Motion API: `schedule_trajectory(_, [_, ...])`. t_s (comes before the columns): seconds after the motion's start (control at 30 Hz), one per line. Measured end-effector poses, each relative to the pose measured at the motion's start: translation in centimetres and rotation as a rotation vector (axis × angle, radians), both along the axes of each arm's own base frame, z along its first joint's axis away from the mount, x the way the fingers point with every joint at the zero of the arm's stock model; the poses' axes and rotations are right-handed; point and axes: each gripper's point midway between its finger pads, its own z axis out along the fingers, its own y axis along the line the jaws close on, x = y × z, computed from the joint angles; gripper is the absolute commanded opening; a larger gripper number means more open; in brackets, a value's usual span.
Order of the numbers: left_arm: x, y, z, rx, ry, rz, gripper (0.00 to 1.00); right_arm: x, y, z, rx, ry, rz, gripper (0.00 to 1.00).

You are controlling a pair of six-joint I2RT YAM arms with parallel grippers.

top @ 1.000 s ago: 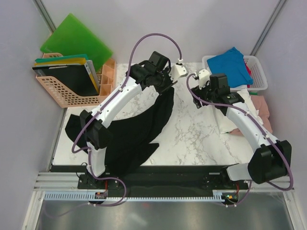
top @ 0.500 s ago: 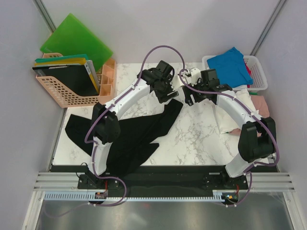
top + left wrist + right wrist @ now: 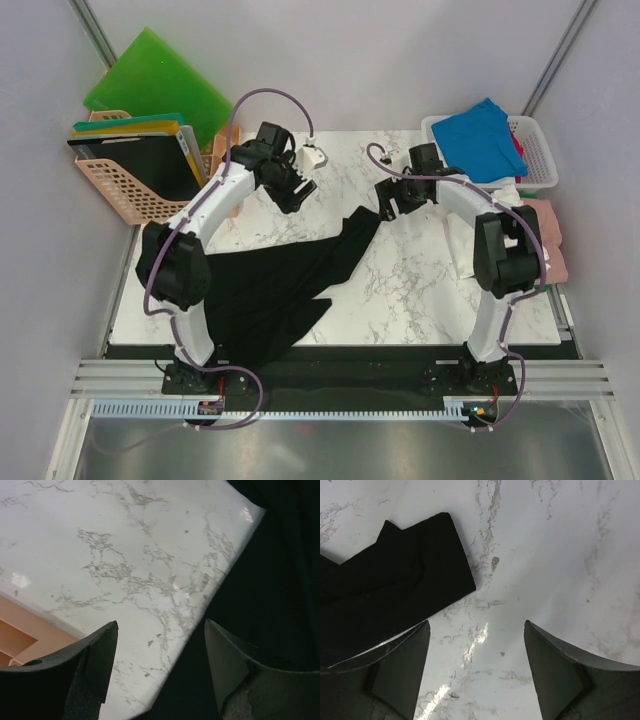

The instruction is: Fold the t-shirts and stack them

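The big black t-shirt [image 3: 270, 280] lies spread across the marble table [image 3: 420, 290]; its near part hangs over the front edge. My left gripper [image 3: 296, 193] hovers open just past the shirt's far edge. In the left wrist view the gripper [image 3: 160, 672] has marble and the black t-shirt's border [image 3: 265, 580] between its jaws. My right gripper [image 3: 388, 208] is open beside the shirt's far right tip. In the right wrist view the gripper [image 3: 476, 672] is over bare marble, with the black corner [image 3: 395, 580] apart from it. A blue t-shirt [image 3: 485, 130] fills the white basket [image 3: 540, 160]. A pink t-shirt [image 3: 550, 225] lies at the right edge.
A peach wire rack [image 3: 130, 190] with flat boards stands at the back left, and a green board [image 3: 155, 80] leans behind it. A peach tray [image 3: 225, 155] sits next to the left arm. White cloth [image 3: 475, 262] lies under the right arm.
My left gripper opened and let go of the black t-shirt, which dropped flat onto the table. The left arm swung left; the right arm moved slightly left.
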Motion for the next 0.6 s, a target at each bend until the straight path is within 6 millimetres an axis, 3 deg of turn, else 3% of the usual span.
schedule_trajectory(0.1, [-2.1,-0.9,1.2,-0.036,-0.002,-0.031,0.77,0.8,1.1,-2.3,0.023,0.057,0.015,0.83])
schedule_trajectory(0.23, [-3.5,-1.8,2.6,-0.061,-0.044,-0.064,0.77,1.3,2.3,-3.2,0.058,0.091,0.03,0.83])
schedule_trajectory(0.43, [-3.4,-1.3,2.6,-0.062,-0.058,-0.053,0.78,2.0,4.3,-2.9,0.102,0.092,0.056,0.82])
schedule_trajectory(0.6, [-3.4,-1.2,2.4,-0.059,-0.056,-0.05,0.78,1.7,5.9,-4.7,0.111,0.132,0.081,0.81])
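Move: The narrow free end of the black t-shirt lies about 8 cm to the left of the right hand, 3 cm farther out and some 8 cm below it. The shirt's short loose flap is roughly 15 cm left and 20 cm back of that hand; the folded white shirt lies about 25 cm to its right and 3 cm back. From the left hand, the same black end is some 17 cm to the right, 2 cm ahead and 15 cm below. The right hand, open and empty, swings about 6 cm left and drifts slightly forward towards the free end of the black t-shirt, sinking roughly 3 cm early on, levelling off and then dipping again to nearly 5 cm in all, while the wrist turns about 10 degrees and tips the fingers further down. The left hand, also open and empty, backs off some 3 cm and rises 2 to 3 cm, clear above the cloth, then stays there. ##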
